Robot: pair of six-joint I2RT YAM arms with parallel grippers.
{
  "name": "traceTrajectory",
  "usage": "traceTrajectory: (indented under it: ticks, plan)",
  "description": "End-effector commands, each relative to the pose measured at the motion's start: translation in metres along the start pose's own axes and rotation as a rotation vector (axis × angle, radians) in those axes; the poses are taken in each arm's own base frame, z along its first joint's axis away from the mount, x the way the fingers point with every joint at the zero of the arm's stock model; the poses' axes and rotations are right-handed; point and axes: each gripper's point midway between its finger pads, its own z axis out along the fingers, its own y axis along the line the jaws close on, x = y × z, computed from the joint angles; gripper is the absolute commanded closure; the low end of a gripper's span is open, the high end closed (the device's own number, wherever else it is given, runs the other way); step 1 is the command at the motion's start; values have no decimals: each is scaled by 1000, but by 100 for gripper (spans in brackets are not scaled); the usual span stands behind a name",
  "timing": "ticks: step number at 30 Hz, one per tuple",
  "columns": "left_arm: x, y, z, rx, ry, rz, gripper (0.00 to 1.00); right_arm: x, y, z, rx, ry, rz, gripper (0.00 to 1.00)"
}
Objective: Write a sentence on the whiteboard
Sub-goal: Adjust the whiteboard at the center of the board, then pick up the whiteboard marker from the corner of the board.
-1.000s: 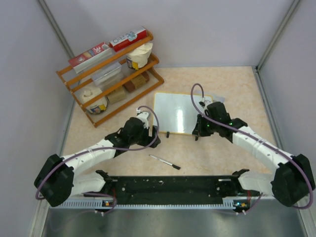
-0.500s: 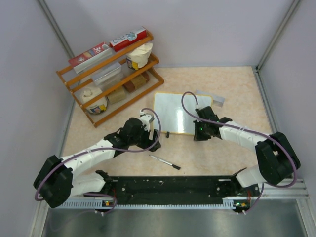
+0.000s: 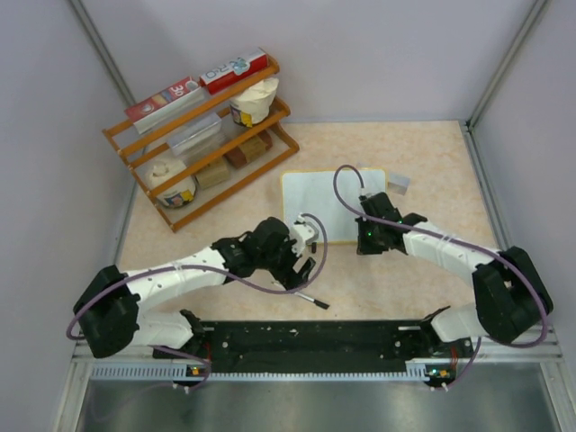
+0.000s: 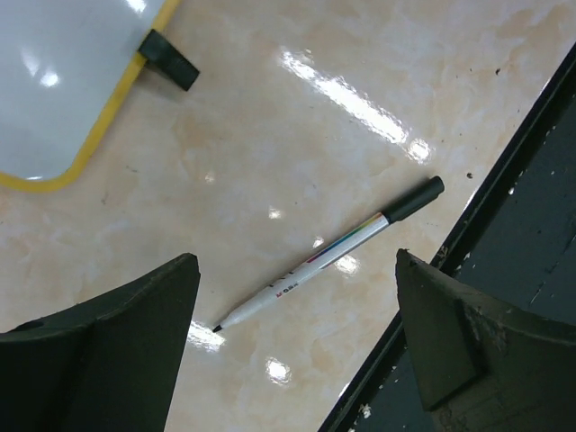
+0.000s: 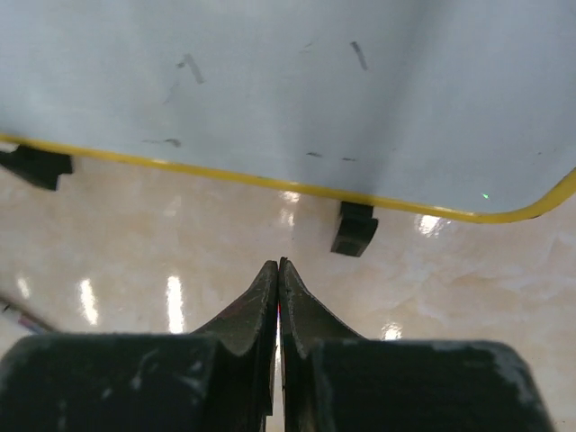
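The whiteboard (image 3: pixel 324 202) lies flat mid-table, white with a thin yellowish frame and small black feet (image 5: pixel 354 228). No sentence shows on the whiteboard (image 5: pixel 270 81); its surface carries only faint grey smudges. A white marker (image 4: pixel 360 236) with a black cap lies on the table near the front rail. My left gripper (image 4: pixel 295 261) hangs open over the marker (image 3: pixel 317 302), whose tip lies between the spread fingers. My right gripper (image 5: pixel 278 263) is shut on nothing, just in front of the board's near edge. In the top view, the left gripper (image 3: pixel 304 273) is near-left of the board and the right gripper (image 3: pixel 363 247) is at its near right.
A wooden rack (image 3: pixel 198 135) with boxes and cups stands at the back left. A small grey block (image 3: pixel 399 183) lies beside the board's far right corner. The black base rail (image 3: pixel 306 337) runs along the near edge, close to the marker. Walls enclose three sides.
My left arm swung from the board's left edge toward the near side, over the marker, jaws opening a little wider. My right gripper stayed shut at the board's near edge.
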Motion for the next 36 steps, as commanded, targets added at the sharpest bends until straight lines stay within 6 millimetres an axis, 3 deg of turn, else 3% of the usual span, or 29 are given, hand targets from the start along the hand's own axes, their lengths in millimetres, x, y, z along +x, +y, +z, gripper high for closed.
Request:
traceTrajectory:
  ticks: [1, 3, 4, 7, 12, 16, 20, 23, 24, 29, 30, 33, 36]
  plan:
    - [-3, -9, 9, -37, 94, 217, 7, -30, 42, -45, -214, -114, -59, 100]
    - [17, -8, 16, -86, 206, 288, 8, -34, 46, -62, -255, -160, -59, 99]
    - [14, -11, 17, -86, 221, 304, 9, -35, 49, -68, -273, -169, -48, 97]
    - [32, -19, 20, -63, 294, 351, 10, -39, 51, -86, -307, -213, -30, 91]
    - [49, -14, 21, -90, 350, 360, 11, -46, 38, -94, -304, -247, 20, 88]
    - [52, -11, 28, -110, 380, 351, 18, -49, 27, -95, -322, -241, 69, 88]
    - [66, -11, 37, -91, 461, 345, 39, -55, 18, -99, -313, -258, 80, 87]
    - [74, -8, 43, -99, 503, 346, 43, -58, 14, -104, -306, -273, 88, 83]
    - [77, -7, 45, -100, 514, 345, 52, -59, 14, -107, -308, -283, 90, 82]
    - [80, -8, 48, -88, 520, 351, 77, -63, 11, -116, -310, -317, 98, 73]
    - [78, -9, 48, -86, 508, 353, 100, -63, 11, -118, -309, -324, 97, 72]
    - [65, -12, 47, -84, 449, 344, 100, -66, 8, -122, -301, -346, 99, 67]
    - [35, -27, 43, -45, 328, 309, 100, -70, 6, -129, -303, -371, 103, 61]
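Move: Behind and below the left hand, the marker lies with its middle about 4 cm back, 1 cm to the left and 8 cm down. The whiteboard's left clip sits some 8 cm ahead and 2 cm right of that hand, and the whiteboard's middle about 18 cm ahead and 7 cm right. From the closed right hand, the whiteboard's middle is roughly 11 cm ahead and 7 cm left, 3 cm lower; its right clip is about 1 cm ahead and 2 cm right. Drawing back about 4 cm with a brief swing to the right, the left hand sinks some 7 cm onto the marker while its fingers tip to nearly straight down, then close and pinch the barrel just behind the cap. The right hand rises about 12 cm off the whiteboard's near edge, swaying left then right, tilting up some 25 degrees and opening its fingers about a third. ##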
